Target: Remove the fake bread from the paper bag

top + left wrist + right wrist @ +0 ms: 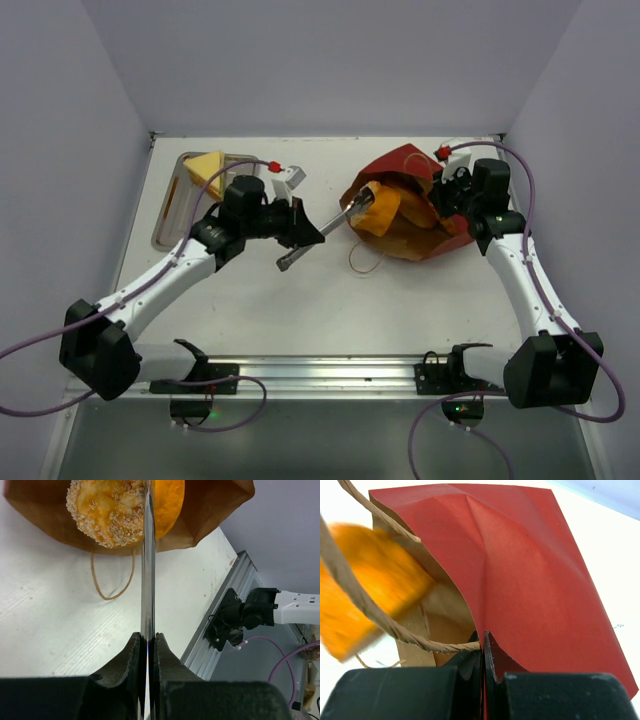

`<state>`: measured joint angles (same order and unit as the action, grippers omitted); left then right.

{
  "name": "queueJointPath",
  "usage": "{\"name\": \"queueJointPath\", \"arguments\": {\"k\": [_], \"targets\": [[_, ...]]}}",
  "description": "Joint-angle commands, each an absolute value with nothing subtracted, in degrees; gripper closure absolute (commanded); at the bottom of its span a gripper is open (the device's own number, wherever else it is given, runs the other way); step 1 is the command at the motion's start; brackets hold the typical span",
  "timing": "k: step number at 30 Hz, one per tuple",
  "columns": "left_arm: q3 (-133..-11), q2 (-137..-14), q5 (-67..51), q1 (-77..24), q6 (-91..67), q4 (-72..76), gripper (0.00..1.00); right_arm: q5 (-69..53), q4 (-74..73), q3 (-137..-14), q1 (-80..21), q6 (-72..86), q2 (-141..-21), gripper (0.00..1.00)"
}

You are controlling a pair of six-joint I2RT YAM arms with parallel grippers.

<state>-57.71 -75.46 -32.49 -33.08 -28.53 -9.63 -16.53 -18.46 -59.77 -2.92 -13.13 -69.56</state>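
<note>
The red paper bag (400, 168) lies on its side at the right, its brown mouth (215, 510) facing left. Inside the mouth I see orange fake bread (385, 207): a seeded bun (102, 510) and a smooth orange piece (169, 502). My left gripper (148, 636) is shut on metal tongs (148, 575), whose tips grip the seeded bun at the mouth. My right gripper (483, 650) is shut on the bag's red wall (535, 580) by a string handle (350, 587). The bread (365, 595) looks blurred there.
A shallow steel tray (172, 215) at the back left holds a yellow bread wedge (208, 172). The bag's other string loop (112, 582) lies on the white table in front of the mouth. A metal rail (330, 370) runs along the near edge.
</note>
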Motion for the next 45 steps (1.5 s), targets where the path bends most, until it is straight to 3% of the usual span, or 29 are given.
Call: {"name": "queueJointPath", "arguments": {"k": [1, 12, 18, 24, 28, 34, 45], "targets": [[-58.62, -68.74, -31.73, -29.98, -23.65, -15.79, 1.00, -18.46, -18.02, -60.73, -2.55, -12.39, -68.20, 1.00], [-69.07, -63.28, -15.31, -26.90, -15.91, -33.65, 1.00, -18.98, -17.93, -61.00, -2.55, -12.22, -68.38, 1.00], [-71.46, -65.56, -11.51, -20.66, -15.73, -33.32, 1.00, -19.07, -17.93, -60.73, -2.46, -12.22, -68.55, 1.00], [-69.00, -69.69, -21.61, -5.57, -19.94, -24.45, 1.00, -19.42, -17.84, -60.82, -2.46, -12.22, -68.91, 1.00], [-65.22, -73.73, -35.63, 2.97, -26.27, -13.03, 1.00, -19.69, -17.75, -60.73, -2.46, -12.22, -69.00, 1.00], [-64.07, -82.26, -45.95, 8.17, -32.69, -1.42, 1.00, -20.13, -17.75, -60.64, -2.46, -11.95, -69.26, 1.00], [-64.25, -92.37, -49.48, 13.09, -35.51, 5.62, 1.00, -20.30, -17.49, -60.38, -2.46, -11.95, -69.87, 1.00]]}}
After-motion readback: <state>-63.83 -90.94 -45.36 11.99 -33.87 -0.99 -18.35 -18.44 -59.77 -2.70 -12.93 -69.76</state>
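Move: The left hand, holding the tongs, is bound for the metal tray, whose middle lies about 27 cm ahead, 33 cm to its left and 20 cm below. The orange bread in the tong tips is some 15 cm right and 7 cm ahead, about level; the paper bag is 27 cm right, 18 cm ahead, lower. The yellow bread in the tray lies roughly 8 cm beyond its middle. From the right hand the tray is some 65 cm left and 15 cm ahead. Keeping the tongs pinched shut on the orange bread, the left hand carries it away from the bag's mouth to the tray: leftward and up about 5 cm at first, then sweeping forward-left and sinking some 7 cm, roughly 25 cm left and 18 cm forward overall, while swinging about 35 degrees counter-clockwise. The right hand stays put, still gripping the bag's rim. ##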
